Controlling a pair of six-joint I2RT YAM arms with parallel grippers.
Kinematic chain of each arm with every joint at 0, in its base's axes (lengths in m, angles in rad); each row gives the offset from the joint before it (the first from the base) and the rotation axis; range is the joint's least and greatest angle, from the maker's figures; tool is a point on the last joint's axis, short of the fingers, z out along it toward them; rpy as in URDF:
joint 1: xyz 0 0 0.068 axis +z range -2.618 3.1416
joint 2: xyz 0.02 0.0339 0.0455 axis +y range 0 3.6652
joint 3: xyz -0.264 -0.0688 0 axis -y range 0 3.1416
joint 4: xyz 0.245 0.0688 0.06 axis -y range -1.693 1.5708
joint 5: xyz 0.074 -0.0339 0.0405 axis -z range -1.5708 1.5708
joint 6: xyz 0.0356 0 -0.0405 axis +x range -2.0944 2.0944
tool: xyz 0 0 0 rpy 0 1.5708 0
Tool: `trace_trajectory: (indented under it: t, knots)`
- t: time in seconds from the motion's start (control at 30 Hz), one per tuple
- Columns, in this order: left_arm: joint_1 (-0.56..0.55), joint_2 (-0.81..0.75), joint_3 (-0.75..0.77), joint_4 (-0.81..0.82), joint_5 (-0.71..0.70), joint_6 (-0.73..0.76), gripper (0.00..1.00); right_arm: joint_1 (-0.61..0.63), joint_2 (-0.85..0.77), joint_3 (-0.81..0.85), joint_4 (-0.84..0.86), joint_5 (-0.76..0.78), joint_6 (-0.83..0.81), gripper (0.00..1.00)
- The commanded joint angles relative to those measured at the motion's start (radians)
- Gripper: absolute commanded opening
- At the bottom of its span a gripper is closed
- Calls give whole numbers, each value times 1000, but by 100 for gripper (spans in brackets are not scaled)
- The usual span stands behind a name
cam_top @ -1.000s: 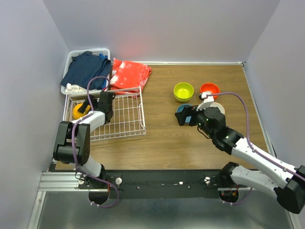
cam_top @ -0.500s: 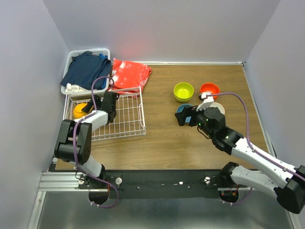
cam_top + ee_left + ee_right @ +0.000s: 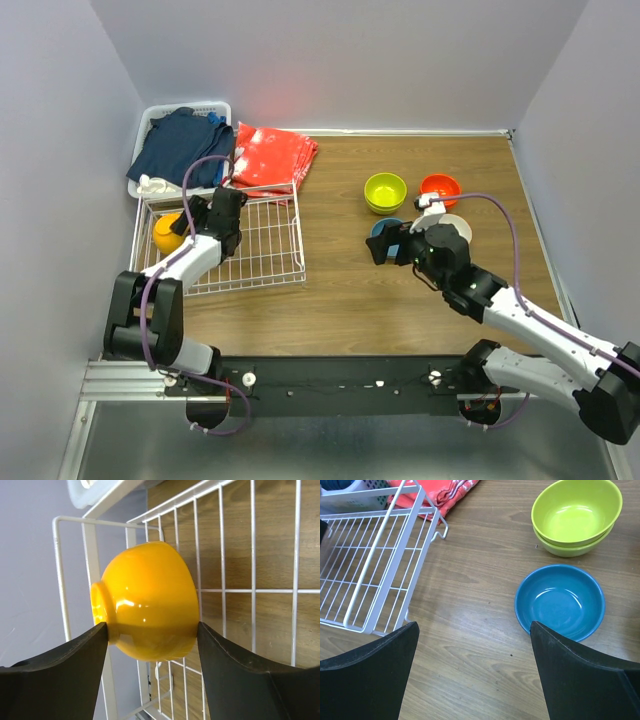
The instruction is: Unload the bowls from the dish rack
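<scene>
The yellow-orange bowl [image 3: 150, 600] lies on its side at the left end of the white wire dish rack [image 3: 250, 590]. My left gripper [image 3: 152, 627] is shut on it, one finger at its foot and the other at its rim. From the top the bowl [image 3: 165, 232] shows beside my left gripper [image 3: 188, 226] inside the rack [image 3: 260, 250]. My right gripper [image 3: 474, 630] hangs open over bare wood, close to the blue bowl [image 3: 560, 602]. Two stacked lime green bowls [image 3: 577, 512] stand behind it. A red-orange bowl [image 3: 440, 186] stands further right.
A white basket [image 3: 222, 108] of dark blue clothes stands at the back left, and a red cloth [image 3: 272, 155] lies beside it. A white bowl [image 3: 458, 224] peeks out from under my right arm. Pale grey walls close in on both sides.
My left jaws have closed from wide open onto the yellow-orange bowl, and the left forearm has swung a little. The right arm has hardly moved.
</scene>
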Motion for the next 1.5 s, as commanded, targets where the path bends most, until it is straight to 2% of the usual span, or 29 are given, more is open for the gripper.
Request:
trace_trajectory:
  t: [0.0,0.23,0.5,0.7,1.0,1.27,1.47]
  knots:
    - [-4,-95,50,-26,14,-61,52,8,19,14,1,-4,-13,100]
    - [-3,-147,92,-80,60,-150,43,8,36,22,3,-39,-19,100]
    - [16,-180,158,-157,177,-278,36,8,71,32,14,-99,-39,100]
    - [26,-198,214,-215,230,-371,24,8,106,57,12,-135,-53,100]
    - [46,-261,297,-275,436,-567,20,8,213,124,0,-203,-61,100]
    - [49,-344,292,-235,683,-686,18,8,313,230,-3,-223,5,100]
    - [49,-402,280,-186,876,-759,18,8,379,328,-39,-324,48,100]
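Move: The yellow bowl is already between the left fingers, low over the rack's left part. It is bound for the right hand's open fingers, about 43 cm to the left hand's right, 5 cm nearer the base and some 8 cm higher. The dish rack's middle lies 11 cm right and 5 cm back from the left hand, the red cloth 24 cm right and 15 cm ahead. From the right hand, the yellow bowl is 43 cm left and 5 cm ahead, the blue bowl 4 cm right and 4 cm ahead, the green bowls 2 cm right and 15 cm ahead. The yellow bowl, still pinched by the left fingers, is raised about 14 cm and carried rightward over the rack towards the right hand, mostly up first, then ever faster right, while the wrist turns some 60 degrees so the fingers swing from forward-left to straight ahead. The right hand, wide open, sinks slightly, then reaches left to meet the bowl, rising again and yawing a little counter-clockwise. ##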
